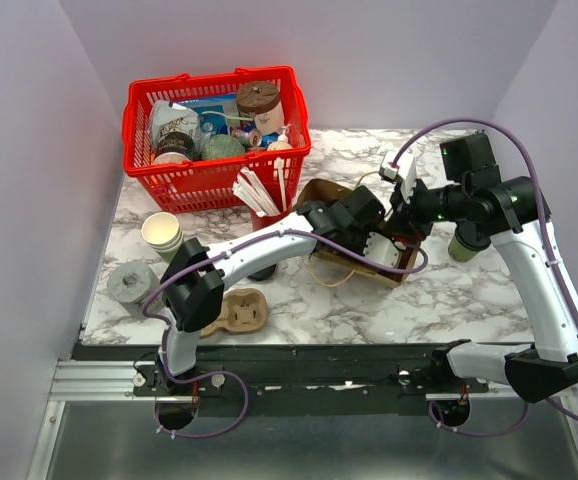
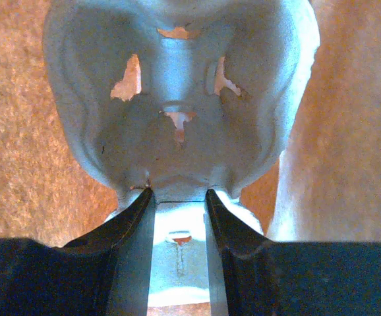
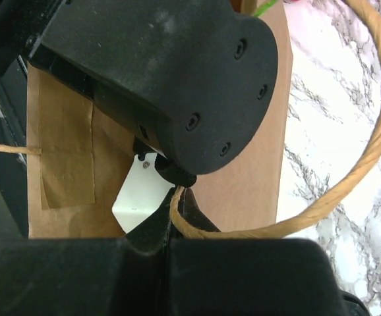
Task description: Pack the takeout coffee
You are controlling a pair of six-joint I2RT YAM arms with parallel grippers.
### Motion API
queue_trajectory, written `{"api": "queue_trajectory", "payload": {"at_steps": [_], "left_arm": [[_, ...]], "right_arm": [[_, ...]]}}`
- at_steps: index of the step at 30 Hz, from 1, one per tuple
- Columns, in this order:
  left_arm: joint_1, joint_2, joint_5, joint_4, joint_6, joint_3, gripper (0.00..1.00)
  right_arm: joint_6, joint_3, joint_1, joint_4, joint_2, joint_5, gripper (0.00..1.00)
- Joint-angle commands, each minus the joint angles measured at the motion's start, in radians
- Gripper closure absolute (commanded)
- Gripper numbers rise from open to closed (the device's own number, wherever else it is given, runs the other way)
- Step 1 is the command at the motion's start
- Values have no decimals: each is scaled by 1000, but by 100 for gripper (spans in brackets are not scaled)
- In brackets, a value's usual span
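The takeout coffee (image 1: pixel 462 243), a green cup with a dark lid, stands on the marble at the right, half hidden behind my right arm. A brown paper bag (image 1: pixel 324 190) stands upright mid-table. My left gripper (image 2: pixel 179 194) reaches into the bag's mouth and is shut on a pale moulded cup carrier (image 2: pixel 177 99), with brown bag walls on both sides. My right gripper (image 3: pixel 177 197) is shut on the bag's twine handle (image 3: pixel 349 191) at the bag's (image 3: pixel 236 197) edge. In the top view the left fingers are hidden inside the bag.
A red basket (image 1: pixel 141 120) full of groceries stands at the back left, with straws leaning on its front. A lidless stack of cups (image 1: pixel 162 233), a grey round lid (image 1: pixel 129 282) and a brown cup carrier (image 1: pixel 241 312) lie at the front left.
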Motion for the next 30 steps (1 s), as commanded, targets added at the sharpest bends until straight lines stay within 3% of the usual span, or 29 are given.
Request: {"api": "queue_trajectory", "payload": {"at_steps": [1,10,24,30], "left_arm": [[34,-52,52,-61,-6,-26,100],[45,-91,85,22,-6,-78,100],[46,-79,46,191,19,-129,100],[45,-28,-67,272,43,-124,100]], "right_arm": [[55,-1,19,-53,-14,-42,99],[139,10,19,46,-3,141,99],[185,114,17,116,90,240,99],[203,174,17,108,118,199,99]]}}
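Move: The left hand, holding the cup carrier, is already inside the paper bag, whose middle is about 3 cm back and 2 cm left at its height. From it the red straw cup stands roughly 20 cm left and 4 ahead. From the right hand, shut on the rim, the bag's middle lies some 7 cm left, 1 ahead and 16 below; the lidded coffee cup is about 17 cm right and 5 ahead, 26 below. Right hand, still pinching the bag's rim, pulls forward about 5 cm; left sways the carrier left, then forward-right. ##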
